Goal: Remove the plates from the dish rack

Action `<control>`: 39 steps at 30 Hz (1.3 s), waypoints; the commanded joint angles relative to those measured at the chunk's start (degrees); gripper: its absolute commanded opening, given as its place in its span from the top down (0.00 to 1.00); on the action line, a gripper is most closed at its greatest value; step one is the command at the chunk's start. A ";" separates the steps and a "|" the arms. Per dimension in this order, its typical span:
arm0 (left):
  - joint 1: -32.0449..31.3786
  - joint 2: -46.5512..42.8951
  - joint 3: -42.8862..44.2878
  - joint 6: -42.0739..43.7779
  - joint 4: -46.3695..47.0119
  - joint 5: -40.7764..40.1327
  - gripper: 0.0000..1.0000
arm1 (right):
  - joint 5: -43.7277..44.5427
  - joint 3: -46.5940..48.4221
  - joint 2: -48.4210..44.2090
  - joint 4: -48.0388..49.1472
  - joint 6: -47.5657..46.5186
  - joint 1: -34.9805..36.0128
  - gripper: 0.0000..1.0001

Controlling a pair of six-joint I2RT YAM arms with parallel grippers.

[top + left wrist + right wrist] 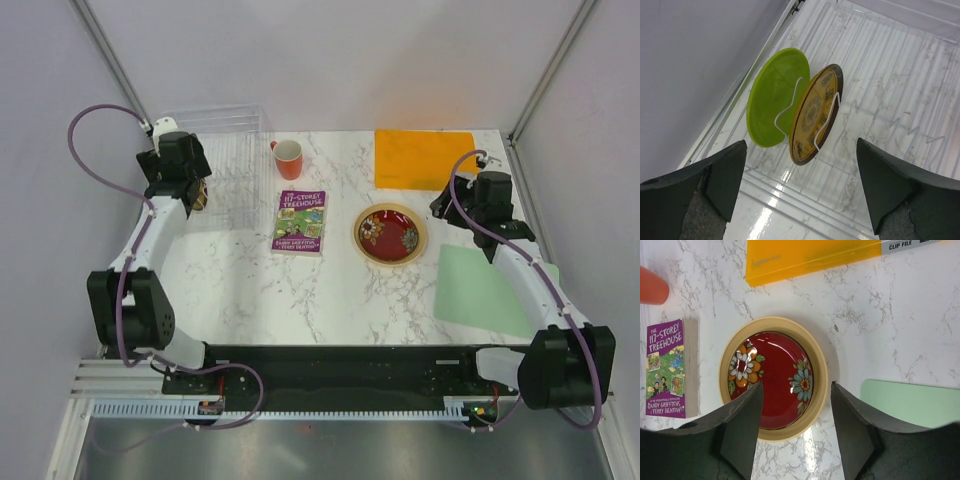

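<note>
The clear dish rack (pixel 236 140) sits at the far left of the table. In the left wrist view the lime-green plate (pixel 774 96) and the brown-and-yellow plate (pixel 815 116) stand upright in the rack's (pixel 885 85) white wire slots. My left gripper (pixel 197 196) hovers over them, open and empty (pixel 800 192). The dark red patterned plate (pixel 389 234) lies stacked on the pale-yellow plate (pixel 421 240) on the table. My right gripper (pixel 443 206) is part open and empty, well above the table and to the right of that stack (pixel 796 407); the red plate (pixel 772 382) and the yellow rim (pixel 821 371) show between its fingers.
A purple book (pixel 300 221) lies mid-table, with an orange-red mug (pixel 288 158) behind it. An orange clip file lies at the far right and a green mat (pixel 482 290) at the near right. Walls close in on the left and right.
</note>
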 commanded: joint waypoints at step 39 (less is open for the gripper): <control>3.29 19.36 6.23 4.24 6.69 -0.25 0.98 | -1.57 -1.51 6.25 1.88 -2.48 0.00 0.37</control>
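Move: The brown-and-yellow plate standing on edge in the dish rack is about 9 cm ahead of the left hand, 3 cm to its left and 13 cm below. The green plate stands about 6 cm left of the brown one, level with it; the orange mug is some 15 cm ahead of the left hand and 24 cm to its right. From the right hand the brown plate is roughly 68 cm left and 15 cm ahead. The left hand drops about 10 cm into the rack while easing some 5 cm forward and a little left, mostly early on, its fingertips tipping down a bit and the wide-open fingers closing gradually, then quickly at the end, to pinch the near upper rim of the brown plate, one finger in the gap beside the green plate. Meanwhile the right hand, empty and part-open, sinks straight down about 5 cm to the right of the red and tan plates, then holds still. ##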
